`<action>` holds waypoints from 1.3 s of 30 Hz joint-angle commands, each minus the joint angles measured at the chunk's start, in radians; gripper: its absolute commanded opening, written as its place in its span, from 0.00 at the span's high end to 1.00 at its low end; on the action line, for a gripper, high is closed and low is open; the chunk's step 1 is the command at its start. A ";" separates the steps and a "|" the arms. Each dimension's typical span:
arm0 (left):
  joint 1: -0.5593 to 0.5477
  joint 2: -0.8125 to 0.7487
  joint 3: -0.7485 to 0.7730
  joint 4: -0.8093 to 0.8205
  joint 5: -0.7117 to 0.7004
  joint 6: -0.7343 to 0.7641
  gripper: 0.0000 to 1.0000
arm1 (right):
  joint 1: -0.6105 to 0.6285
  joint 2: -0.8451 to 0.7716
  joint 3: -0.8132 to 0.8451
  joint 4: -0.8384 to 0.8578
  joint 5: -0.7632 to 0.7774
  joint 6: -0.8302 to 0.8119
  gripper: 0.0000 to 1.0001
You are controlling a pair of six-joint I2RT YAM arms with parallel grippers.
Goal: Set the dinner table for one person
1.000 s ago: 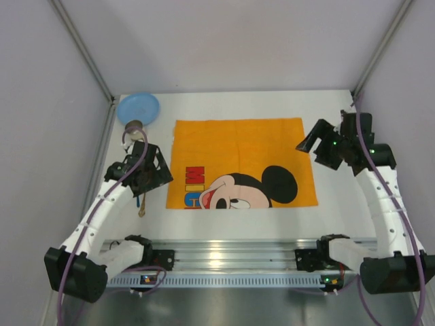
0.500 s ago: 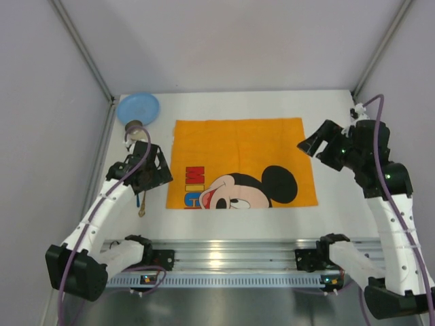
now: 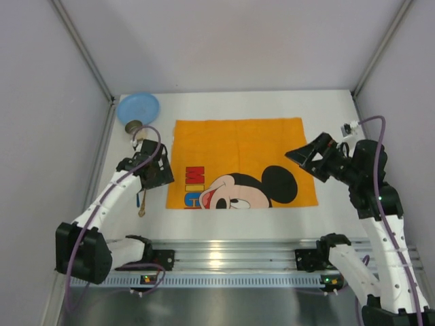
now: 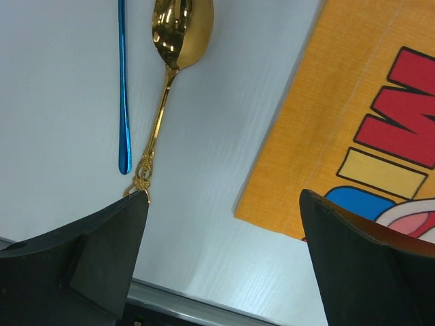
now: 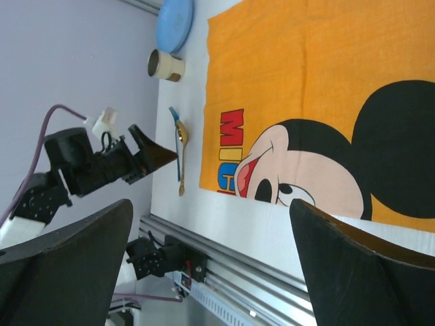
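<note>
The white dinner table (image 3: 326,109) carries an orange Mickey Mouse cloth (image 3: 238,153) in its middle. A gold spoon (image 4: 170,68) and a blue-handled utensil (image 4: 123,81) lie side by side left of the cloth (image 4: 367,102). My left gripper (image 3: 158,178) hovers open and empty above them, its jaws wide apart over bare table (image 4: 217,224). My right gripper (image 3: 304,155) hangs open and empty over the cloth's right edge. A blue plate (image 3: 138,107) and a small cup (image 3: 134,126) sit at the far left corner.
The ribbed aluminium rail (image 3: 224,255) runs along the near edge, with both arm bases on it. Grey walls close in on the left, right and back. In the right wrist view the left arm (image 5: 102,166) stands above the spoon (image 5: 181,156).
My right arm has swung left and nearer, bringing its gripper over the cloth's right edge. My left gripper has sunk slightly lower. Both stay open.
</note>
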 commanded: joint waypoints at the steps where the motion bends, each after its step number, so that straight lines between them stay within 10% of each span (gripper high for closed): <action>1: 0.026 0.061 0.001 0.071 -0.046 0.062 0.01 | -0.007 -0.068 0.067 -0.037 -0.025 -0.073 0.00; 30: 0.340 0.472 -0.007 0.347 0.193 0.215 0.33 | -0.007 -0.013 0.180 -0.252 0.148 -0.239 0.00; 39: 0.346 0.584 0.024 0.369 0.293 0.218 0.61 | -0.009 0.014 0.214 -0.281 0.199 -0.274 0.00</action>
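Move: Beneath and off to the left of the open left hand lies the spoon, its middle some 7 cm left, 1 cm ahead and 10 cm below, bowl end outward. The fork lies beside the spoon, about 10 cm left and 4 cm ahead of the hand; the orange cloth's near left corner is 3 cm right and 4 cm back. The cup stands roughly 25 cm ahead and 14 cm left. From the right hand the spoon is about 53 cm left, 4 cm ahead and 29 cm below. Sinking about 9 cm and swinging some 5 cm left, the left hand comes down over the spoon, then runs nearly level outward to its neck, roughly 7 cm forward in all. Its fingers narrow from wide open to less than half, straddling the neck just short of the bowl, and the hand tips about 10 degrees. The empty right hand stays high and open, easing back a little, then about 3 cm right as it rolls. ##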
